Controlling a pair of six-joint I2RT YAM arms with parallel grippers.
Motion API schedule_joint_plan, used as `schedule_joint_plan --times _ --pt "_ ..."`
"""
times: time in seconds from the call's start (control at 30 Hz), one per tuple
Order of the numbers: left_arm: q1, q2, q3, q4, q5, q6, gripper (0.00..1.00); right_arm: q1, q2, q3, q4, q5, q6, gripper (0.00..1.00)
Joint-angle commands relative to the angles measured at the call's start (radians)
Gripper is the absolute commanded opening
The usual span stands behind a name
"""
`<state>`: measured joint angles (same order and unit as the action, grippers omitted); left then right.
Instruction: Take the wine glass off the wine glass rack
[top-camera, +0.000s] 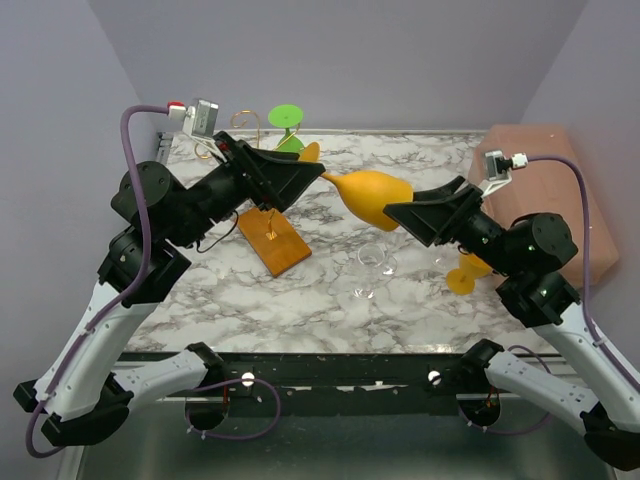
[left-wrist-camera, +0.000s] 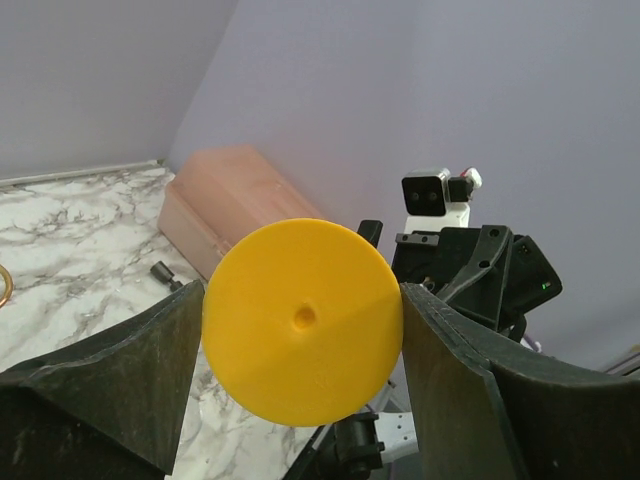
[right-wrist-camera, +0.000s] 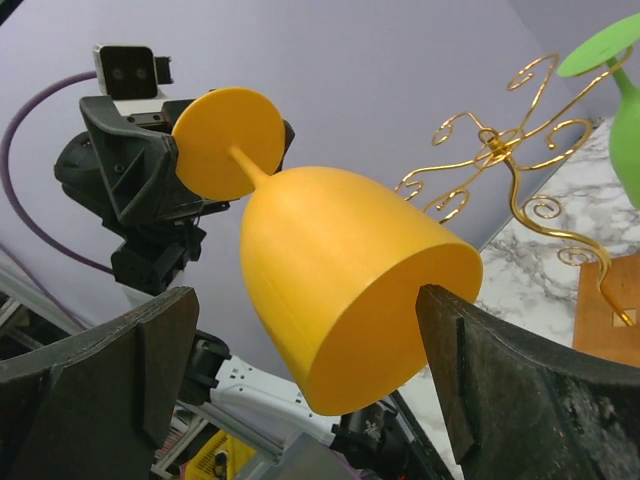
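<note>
A yellow wine glass (top-camera: 375, 198) hangs on its side in the air between both arms, right of the wine glass rack (top-camera: 246, 128). My left gripper (left-wrist-camera: 300, 345) is shut on its round foot (left-wrist-camera: 302, 320), which touches both fingers. The bowl (right-wrist-camera: 340, 270) points at my right gripper (right-wrist-camera: 305, 350), which stands open around the rim: the right finger (right-wrist-camera: 500, 380) is at the rim's edge and the left finger is well apart. The rack's gold scroll arms (right-wrist-camera: 510, 160) rise from an orange-brown wooden base (top-camera: 273, 240). A green glass (top-camera: 286, 120) hangs on the rack.
A clear glass (top-camera: 375, 262) and a second yellow glass (top-camera: 462, 275) rest on the marble table (top-camera: 300, 300) below the right gripper. A pinkish box (top-camera: 545, 190) stands at the table's right edge. Grey walls close the back and sides.
</note>
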<state>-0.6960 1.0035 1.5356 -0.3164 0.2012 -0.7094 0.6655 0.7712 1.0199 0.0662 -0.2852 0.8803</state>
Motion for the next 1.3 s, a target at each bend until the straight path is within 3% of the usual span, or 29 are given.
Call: schedule_joint_plan --times 0.0,0.17,0.87,1.0,1.1,1.27 --pt "-0.003 -0.017 -0.027 0.086 -0.024 -0.052 0.59 -0.004 0.01 -0.012 0.115 -0.086 0.043 0.99" --pt "-0.002 -0.025 -0.046 0.115 -0.042 -0.07 0.59 -0.003 0.005 -0.013 0.163 -0.114 0.058 0.91" --pt "-0.003 -0.025 -0.066 0.108 -0.114 -0.063 0.63 -0.003 0.029 -0.02 0.251 -0.151 0.092 0.23" --pt "-0.002 -0.019 -0.053 0.085 -0.125 -0.049 0.69 -0.003 0.021 -0.025 0.249 -0.122 0.093 0.1" --pt "-0.001 -0.017 -0.046 0.064 -0.14 -0.037 0.84 -0.003 0.019 -0.021 0.241 -0.108 0.087 0.01" --pt "0.002 -0.004 -0.01 -0.015 -0.168 0.016 0.98 -0.003 0.023 0.001 0.206 -0.098 0.069 0.01"
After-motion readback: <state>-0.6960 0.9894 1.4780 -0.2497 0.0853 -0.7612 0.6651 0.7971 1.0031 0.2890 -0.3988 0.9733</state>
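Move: Spanning the gap between the hands, high above the table, the yellow wine glass is still held by its foot in the left fingers. Its bowl lies about 12 cm right of the left hand, 1 cm forward and 4 cm lower; from the open right hand it is roughly 8 cm left, 1 cm forward and 2 cm higher. Counted from the left hand, the wine glass rack stands some 22 cm ahead, 5 cm left and 33 cm below. The clear glasses are about 12 cm ahead of the right hand, 3 cm left and 38 cm below. Rising some 3 cm and drawing back about 2 cm beside the bowl, the right hand turns roughly 10 degrees, mostly counter-clockwise, and closes from wide open to nearly shut, pinching the bowl's wall at the rim with one finger inside the mouth. The left hand holds the foot almost in place, then opens at the very end, lets go and eases 1 cm forward. ##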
